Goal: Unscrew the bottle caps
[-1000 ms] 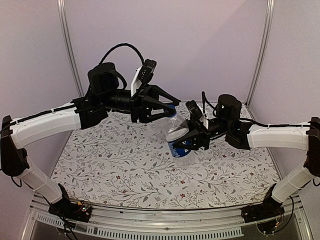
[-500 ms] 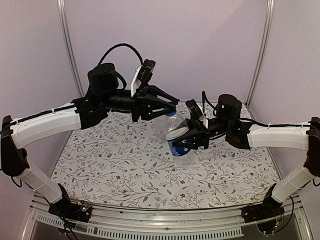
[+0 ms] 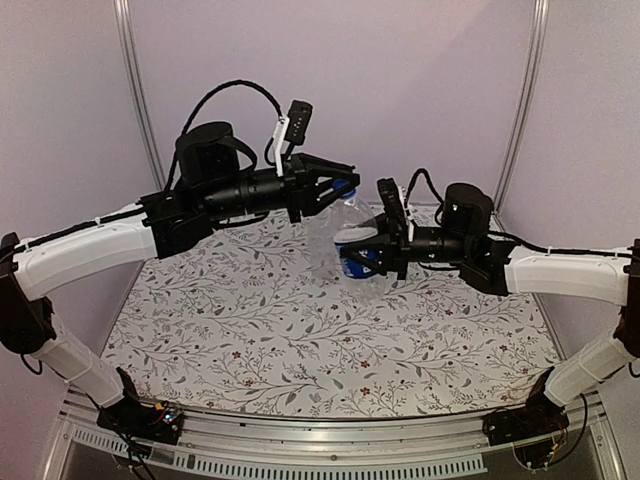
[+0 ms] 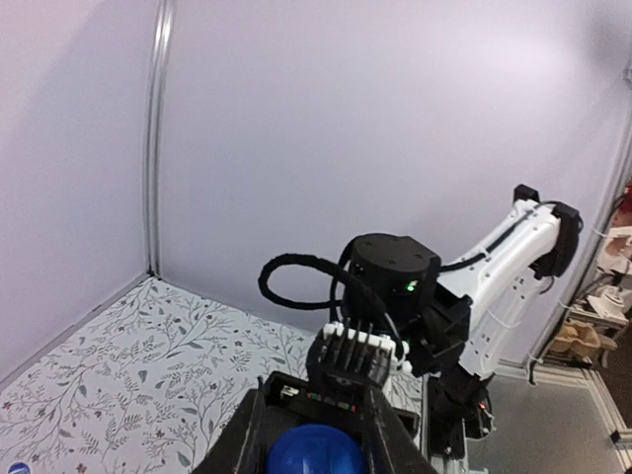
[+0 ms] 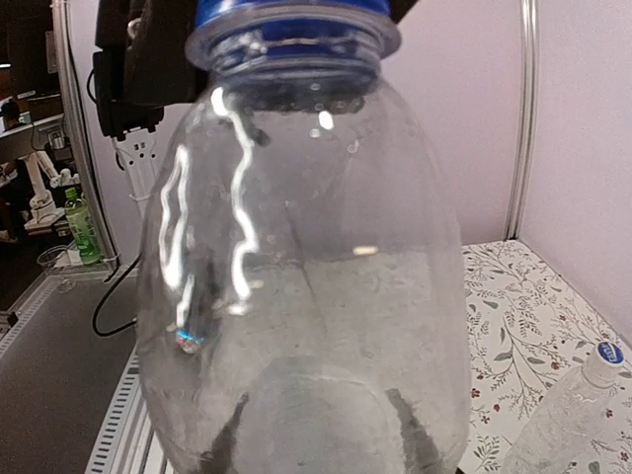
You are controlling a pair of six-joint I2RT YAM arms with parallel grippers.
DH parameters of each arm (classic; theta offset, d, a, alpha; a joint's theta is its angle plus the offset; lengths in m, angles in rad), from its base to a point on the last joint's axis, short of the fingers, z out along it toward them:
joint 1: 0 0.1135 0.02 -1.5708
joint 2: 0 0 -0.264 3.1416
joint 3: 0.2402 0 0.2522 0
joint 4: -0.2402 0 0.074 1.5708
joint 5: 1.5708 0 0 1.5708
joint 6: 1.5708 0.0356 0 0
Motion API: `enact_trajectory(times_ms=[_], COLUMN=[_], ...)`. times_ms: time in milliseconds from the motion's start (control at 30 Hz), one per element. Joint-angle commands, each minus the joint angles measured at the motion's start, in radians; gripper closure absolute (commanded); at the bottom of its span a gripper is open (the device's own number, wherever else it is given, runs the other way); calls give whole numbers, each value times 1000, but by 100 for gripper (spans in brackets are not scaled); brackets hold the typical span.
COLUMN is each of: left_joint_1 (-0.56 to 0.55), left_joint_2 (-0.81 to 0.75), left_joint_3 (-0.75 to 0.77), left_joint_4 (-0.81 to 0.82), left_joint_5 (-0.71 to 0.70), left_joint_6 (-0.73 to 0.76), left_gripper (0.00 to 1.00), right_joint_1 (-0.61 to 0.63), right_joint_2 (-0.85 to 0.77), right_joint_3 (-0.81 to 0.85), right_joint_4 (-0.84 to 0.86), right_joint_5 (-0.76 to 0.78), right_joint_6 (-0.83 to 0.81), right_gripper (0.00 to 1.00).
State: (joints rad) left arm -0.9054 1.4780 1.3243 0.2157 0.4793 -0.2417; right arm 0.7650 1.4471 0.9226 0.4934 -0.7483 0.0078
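Note:
A clear bottle (image 3: 350,235) with a dark blue label band is held tilted above the table, its neck toward the upper left. My right gripper (image 3: 363,262) is shut on its body at the label; in the right wrist view the bottle (image 5: 306,267) fills the frame and my fingers (image 5: 410,434) show dimly through it. My left gripper (image 3: 338,190) is shut on the solid blue cap (image 4: 316,452), which sits between the jaws. The same blue cap (image 5: 286,12) tops the bottle in the right wrist view. A second, plain bottle (image 5: 568,420) with a whitish, blue-topped cap (image 5: 605,355) stands on the table.
The floral tablecloth (image 3: 250,330) covers the table. Purple walls with metal corner posts (image 3: 140,110) close the back and sides. The right arm's wrist (image 4: 395,281) stands close in front of my left gripper.
My left gripper closed on the blue cap. Both arms then rose slightly, and the bottle tilted with its neck toward the left.

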Motion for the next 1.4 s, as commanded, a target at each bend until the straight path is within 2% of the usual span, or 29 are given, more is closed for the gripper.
enact_trajectory(times_ms=[0, 133, 233, 400, 567, 667, 800, 1033, 1100, 1200, 1367], left_joint_1=[-112, -147, -157, -164, -164, -158, -109, -53, -38, -14, 7], left_joint_2=[20, 50, 59, 76, 79, 53, 10, -45, -58, -68, -67], left_joint_3=[72, 134, 142, 159, 163, 131, 75, 38, 32, 21, 16], left_joint_4=[-159, -212, -213, -213, -213, -169, -90, -77, -81, -78, -88], left_joint_5=[-376, -538, -589, -617, -608, -546, -352, -104, -41, 72, 270], left_joint_6=[-40, -51, -68, -78, -72, -47, -51, 14, 30, 46, 95], left_gripper=[100, 100, 100, 95, 84, 71, 54, 23, 19, 18, 24], right_joint_1=[-2, 20, 48, 62, 62, 62, 62, 60, 59, 54, 46], right_joint_2=[-8, -22, -39, -62, -67, -74, -80, -73, -70, -66, -33], right_joint_3=[21, 6, -7, -36, -44, -51, -58, -51, -40, -22, 16], right_joint_4=[-36, -27, -12, 13, 11, 12, 6, -20, -44, -64, -72], right_joint_5=[294, 427, 539, 641, 626, 537, 402, 148, 66, -57, -258], right_joint_6=[3, -35, -64, -60, -64, -81, -107, -113, -124, -130, -99], right_gripper=[64, 64, 64, 64, 63, 63, 63, 62, 61, 60, 59])
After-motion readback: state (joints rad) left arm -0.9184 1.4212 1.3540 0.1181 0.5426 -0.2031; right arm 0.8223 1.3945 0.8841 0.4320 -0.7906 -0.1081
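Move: The left hand already pinches the blue cap between its pads, and the right hand grips the upright bottle under it, whose middle is about 11 cm below the left hand and 3 cm to its right. From the right hand that cap sits some 11 cm up and 2 cm to its left, about level forward. The other bottle stands on the table, about 20 cm ahead of the left hand, 4 cm to its left and some 30 cm lower. Holding cap and bottle together, both hands swing about 5 cm forward while the wrists turn against each other, the left counter-clockwise on the cap and the right clockwise on the bottle, each by a bit under 30 degrees. Then the left fingers open wide and let go of the cap, and both hands draw back some 8 to 9 cm, turning back about 30 degrees the opposite way, the left rising a couple of centimetres as it goes while the right keeps its hold on the bottle. ##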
